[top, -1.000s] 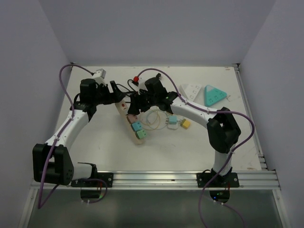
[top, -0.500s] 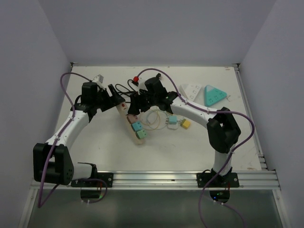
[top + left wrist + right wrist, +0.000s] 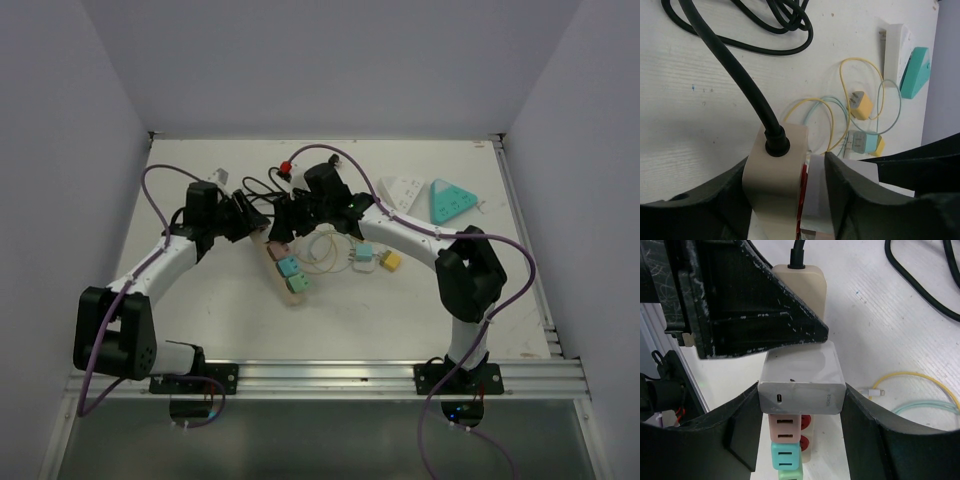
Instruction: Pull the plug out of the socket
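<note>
A beige power strip [image 3: 272, 262] lies mid-table with a white charger [image 3: 802, 375], then pink [image 3: 785, 427], teal and green plugs in a row. My right gripper [image 3: 802, 402] is shut on the white charger, one finger on each side; in the top view it [image 3: 287, 226] is at the strip's far end. My left gripper [image 3: 785, 200] is closed round the strip's cable end [image 3: 775, 175]. One finger [image 3: 715, 205] lies against the strip, the other [image 3: 855, 200] against the charger [image 3: 815, 195]. In the top view the left gripper [image 3: 257, 222] meets the right one.
The strip's black cable [image 3: 255, 186] coils behind, near a red plug [image 3: 286, 166]. Loose teal [image 3: 365, 255] and yellow [image 3: 390, 262] chargers with thin yellow cables [image 3: 322, 250] lie right of the strip. A white adapter [image 3: 402, 190] and a teal triangular one [image 3: 450, 200] sit far right.
My left arm has swung right and forward, bringing its gripper onto the strip's cable end. My right gripper has stayed on the white charger.
</note>
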Motion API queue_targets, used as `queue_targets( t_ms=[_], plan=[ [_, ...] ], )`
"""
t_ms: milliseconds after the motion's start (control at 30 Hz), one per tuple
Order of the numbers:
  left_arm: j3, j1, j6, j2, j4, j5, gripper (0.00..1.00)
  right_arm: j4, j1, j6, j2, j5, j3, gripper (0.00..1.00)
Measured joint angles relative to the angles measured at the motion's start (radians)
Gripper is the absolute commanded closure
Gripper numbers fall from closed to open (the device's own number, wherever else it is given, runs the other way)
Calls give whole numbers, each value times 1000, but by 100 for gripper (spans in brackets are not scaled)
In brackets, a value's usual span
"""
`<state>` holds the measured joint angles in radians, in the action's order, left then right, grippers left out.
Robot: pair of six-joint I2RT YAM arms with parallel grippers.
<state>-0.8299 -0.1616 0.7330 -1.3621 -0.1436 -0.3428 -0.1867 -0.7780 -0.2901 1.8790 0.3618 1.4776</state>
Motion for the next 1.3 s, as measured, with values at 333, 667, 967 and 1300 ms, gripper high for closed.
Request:
queue_targets(
  t_ms=[333, 667, 967, 1300],
  plan=[
    [30, 1, -10, -7, 65, 29, 100, 0, 9, -8, 0, 3, -1, 100],
    [29, -23, -103, 43, 61, 90, 100, 36, 12, -45, -41, -2, -49, 100],
    [23, -54, -133, 70, 66, 97, 100, 52, 26, -74, -109, -3, -109, 100],
    [-60, -75, -156, 73, 14, 114, 100, 95, 47, -113, -165, 4, -142, 100]
  ],
)
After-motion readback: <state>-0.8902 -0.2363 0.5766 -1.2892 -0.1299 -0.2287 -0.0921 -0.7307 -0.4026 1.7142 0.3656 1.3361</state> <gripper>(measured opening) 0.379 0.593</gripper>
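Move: The beige socket strip's cable end already lies between the left hand's half-open fingers, practically at its hand point. The white plug, still gripped by the right hand, sits about 3 cm back, 2 cm right and 3 cm above the left hand; the pink adapter is some 6 cm back, 4 right and 1 lower, the cyan one 9 back, 6 right and 3 lower. From the right hand, that cable end is about 3 cm ahead, 2 left and 3 below. Closing first, the left fingers shut onto the sides of the socket strip's cable end and keep it pinched; then the left hand rises about 4.5 cm, its fingertips tipping up some 15 degrees. The right hand, keeping its grip on the white plug, climbs roughly 4 cm and draws nearly 3 cm to the right, away from the left hand. ##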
